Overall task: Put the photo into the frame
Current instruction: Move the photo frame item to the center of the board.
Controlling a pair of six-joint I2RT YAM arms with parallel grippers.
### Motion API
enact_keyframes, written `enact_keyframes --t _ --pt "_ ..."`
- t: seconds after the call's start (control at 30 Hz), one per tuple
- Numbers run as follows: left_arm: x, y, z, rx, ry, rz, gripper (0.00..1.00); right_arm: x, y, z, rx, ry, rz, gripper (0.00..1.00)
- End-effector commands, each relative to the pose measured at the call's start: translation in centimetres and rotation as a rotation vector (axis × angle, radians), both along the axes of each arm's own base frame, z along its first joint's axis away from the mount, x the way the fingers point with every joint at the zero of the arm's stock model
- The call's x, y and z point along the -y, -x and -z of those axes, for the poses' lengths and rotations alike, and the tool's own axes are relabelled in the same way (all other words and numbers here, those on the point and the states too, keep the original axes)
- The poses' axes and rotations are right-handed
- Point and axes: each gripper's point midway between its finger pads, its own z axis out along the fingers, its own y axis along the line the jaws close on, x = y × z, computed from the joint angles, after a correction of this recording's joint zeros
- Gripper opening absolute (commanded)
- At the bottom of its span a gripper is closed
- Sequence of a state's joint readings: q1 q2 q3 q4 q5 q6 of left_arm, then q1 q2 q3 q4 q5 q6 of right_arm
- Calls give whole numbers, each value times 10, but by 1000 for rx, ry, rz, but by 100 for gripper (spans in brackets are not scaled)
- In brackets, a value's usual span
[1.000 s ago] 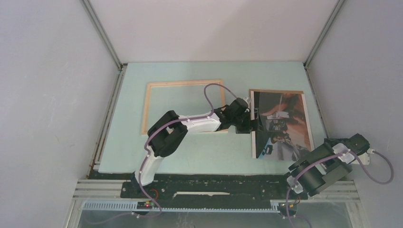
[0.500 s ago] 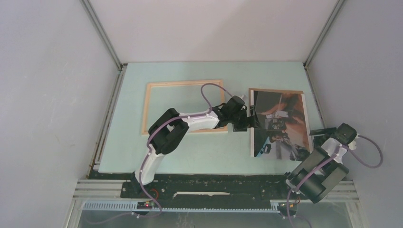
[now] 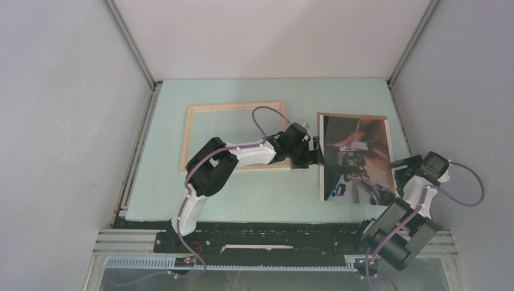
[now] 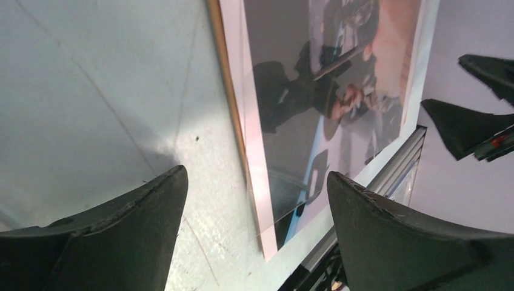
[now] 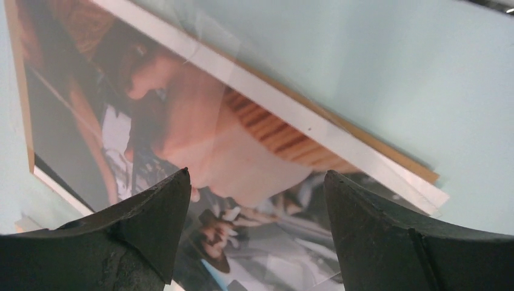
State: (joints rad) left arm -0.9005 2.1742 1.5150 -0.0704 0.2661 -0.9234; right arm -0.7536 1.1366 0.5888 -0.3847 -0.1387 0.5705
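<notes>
The photo (image 3: 354, 159) lies flat and face up at the right of the pale green table, its brown backing showing along the edges. The pale wood frame (image 3: 235, 107) lies empty to its left, partly hidden by my left arm. My left gripper (image 3: 314, 155) is open at the photo's left edge; in the left wrist view that edge of the photo (image 4: 315, 91) runs between the jaws of the left gripper (image 4: 257, 182). My right gripper (image 3: 402, 168) is open at the photo's right edge, and in its wrist view the right gripper (image 5: 254, 182) hangs over the photo (image 5: 212, 139), touching nothing.
Grey enclosure walls (image 3: 73, 121) close in the table on three sides. An aluminium rail (image 3: 267, 233) runs along the near edge by the arm bases. The right gripper's fingertips (image 4: 467, 124) show beyond the photo in the left wrist view.
My right arm has swung up and left from the table's near right corner to the photo's right edge. My left gripper has drawn back slightly left, off the photo onto its left edge.
</notes>
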Motion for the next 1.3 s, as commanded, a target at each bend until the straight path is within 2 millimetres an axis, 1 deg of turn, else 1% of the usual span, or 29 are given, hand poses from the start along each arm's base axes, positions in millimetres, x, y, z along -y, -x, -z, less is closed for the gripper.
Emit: enact_keyframes --t 0.0,0.1,0.2,0.27,0.3,0.4,0.47,0.7,0.8,0.93,1.03,1.17,1.27 --pt "1 21 -32 35 43 43 93 33 6 -6 -44 65 82 88" --pt "5 33 -28 1 54 57 94 41 12 1 -60 43 122 88" --pt "12 43 -29 -20 72 60 95 42 13 6 -52 14 141 88" --pt "14 48 -27 -35 78 42 95 39 13 14 -65 -12 139 88" --pt "16 46 -30 -26 93 31 95 36 13 17 -70 -27 138 88" --pt "11 43 -26 -17 83 -21 93 29 12 29 -80 -78 129 87" --pt "9 45 -22 -33 94 -41 92 27 11 34 -84 -99 128 87" --pt "13 64 -17 -80 147 -32 91 19 7 46 -80 -151 114 86" --pt "16 72 -18 -101 175 -9 91 18 6 45 -79 -149 102 86" --pt "18 80 -28 -112 215 18 91 17 5 42 -72 -137 94 86" --pt "18 84 -37 -111 229 21 91 16 5 41 -69 -133 91 86" --pt "16 88 -42 -102 234 22 91 15 4 40 -65 -131 86 86" --pt "21 89 -47 -105 259 33 91 15 4 39 -62 -132 81 86"
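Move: The photo on its backing lies flat between the hands. Its middle is about 14 cm left of the right hand, 5 cm ahead and 4 cm below; from the left hand, it is some 17 cm to the right, 2 cm back and 3 cm below. The empty frame's middle stands roughly 37 cm left of the left hand and 7 cm ahead of it, with the board's middle 20 cm to that hand's left, about level. Along the photo's left edge the left hand draws back about 8.5 cm towards the near corner, staying low and tilting its fingers up some 10 degrees. Over the right margin the right hand shifts about 3 cm outward while sinking 3 cm, dips back a little, comes forward again and then holds there, one finger at the wooden edge. Both grippers stay wide open. ##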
